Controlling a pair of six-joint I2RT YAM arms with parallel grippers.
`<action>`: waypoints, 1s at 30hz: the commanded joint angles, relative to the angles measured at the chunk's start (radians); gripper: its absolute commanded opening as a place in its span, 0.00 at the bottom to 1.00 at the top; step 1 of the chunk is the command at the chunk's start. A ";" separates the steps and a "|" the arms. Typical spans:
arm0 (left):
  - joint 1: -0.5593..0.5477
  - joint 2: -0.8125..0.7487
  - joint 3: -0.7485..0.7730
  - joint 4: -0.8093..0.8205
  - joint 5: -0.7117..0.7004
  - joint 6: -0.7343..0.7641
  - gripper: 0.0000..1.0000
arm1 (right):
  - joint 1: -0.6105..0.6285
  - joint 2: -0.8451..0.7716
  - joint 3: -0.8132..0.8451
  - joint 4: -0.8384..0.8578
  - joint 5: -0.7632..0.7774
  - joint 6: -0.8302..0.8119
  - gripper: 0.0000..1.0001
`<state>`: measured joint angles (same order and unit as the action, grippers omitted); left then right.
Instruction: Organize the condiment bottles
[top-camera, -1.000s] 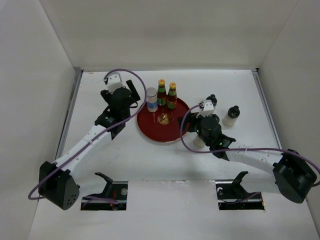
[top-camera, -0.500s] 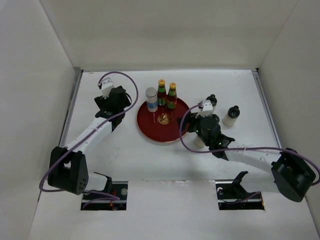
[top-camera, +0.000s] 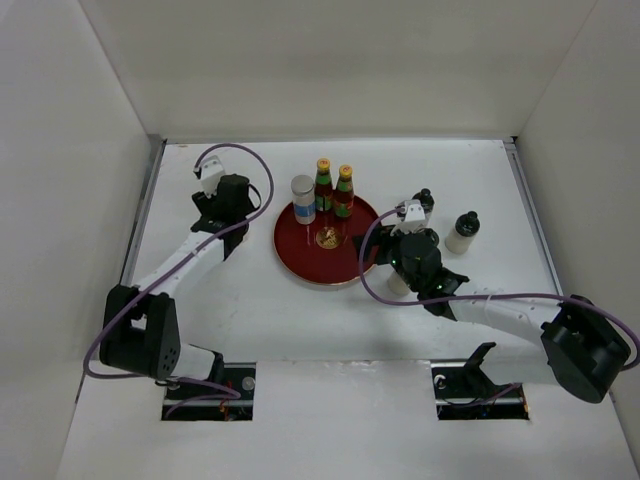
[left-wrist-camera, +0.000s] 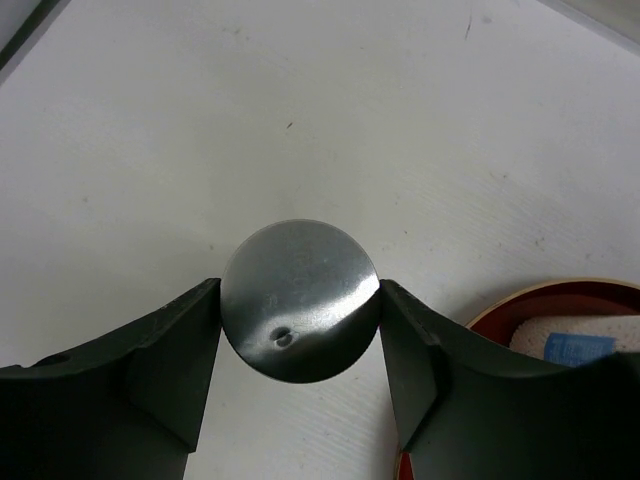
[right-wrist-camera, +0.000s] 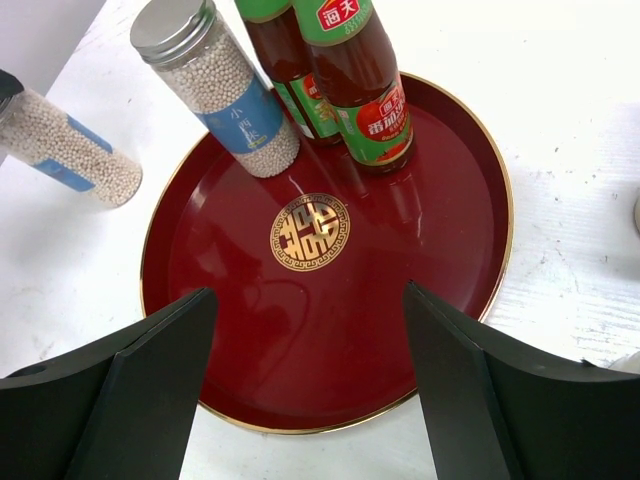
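My left gripper (left-wrist-camera: 298, 305) is shut on the grey cap of a white shaker (left-wrist-camera: 300, 298) that stands on the table left of the round red tray (top-camera: 300, 255). In the top view the gripper (top-camera: 232, 203) hides this shaker. It shows in the right wrist view (right-wrist-camera: 70, 150). On the tray's far side stand another shaker (top-camera: 303, 198) and two red sauce bottles (top-camera: 323, 185) (top-camera: 344, 192). My right gripper (right-wrist-camera: 305, 300) is open and empty above the tray's near right rim (right-wrist-camera: 480, 300). Two pale black-capped bottles (top-camera: 425, 200) (top-camera: 463, 232) stand on the table to the right.
Another pale bottle (top-camera: 398, 283) stands partly hidden under my right wrist. White walls close the table on the left, back and right. The tray's middle with a gold emblem (right-wrist-camera: 310, 232) is bare.
My left gripper has moved a little left and away from the tray, and its arm has swung in. The right arm and the bottles on the tray have not moved.
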<state>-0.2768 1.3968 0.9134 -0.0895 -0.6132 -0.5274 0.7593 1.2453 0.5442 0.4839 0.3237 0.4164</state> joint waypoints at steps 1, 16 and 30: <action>-0.038 -0.131 0.004 0.027 -0.017 0.027 0.37 | -0.010 -0.004 0.005 0.050 -0.014 0.015 0.81; -0.327 -0.070 0.153 0.059 0.001 0.096 0.36 | -0.022 -0.043 -0.013 0.059 -0.003 0.016 0.81; -0.331 0.102 0.140 0.119 0.041 0.069 0.51 | -0.028 -0.047 -0.018 0.059 -0.002 0.018 0.84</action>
<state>-0.6052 1.5120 1.0233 -0.0601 -0.5674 -0.4515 0.7387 1.2221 0.5278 0.4889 0.3206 0.4229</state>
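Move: Some 15 cm to the right of the left hand, level with it fore and aft and about 11 cm below, is the free spot on the tray for the jar already gripped. The standing jar on the tray is roughly 17 cm right and 5 cm ahead of this hand; the near sauce bottle is 25 right, 5 ahead, and the far sauce bottle 21 right, 7 ahead. From the right hand the free spot lies about 16 cm left, 8 ahead, 11 down. Keeping its hold just under the lid, the left hand lifts the second jar off the table and carries it about 15 cm to the right in an arc that peaks some 7 cm up, swinging a little back on the way and returning. The wrist turns clockwise by roughly 20 degrees, then the hand lowers almost to its starting height, setting the jar's base on the tray's left part with the fingers still closed. ##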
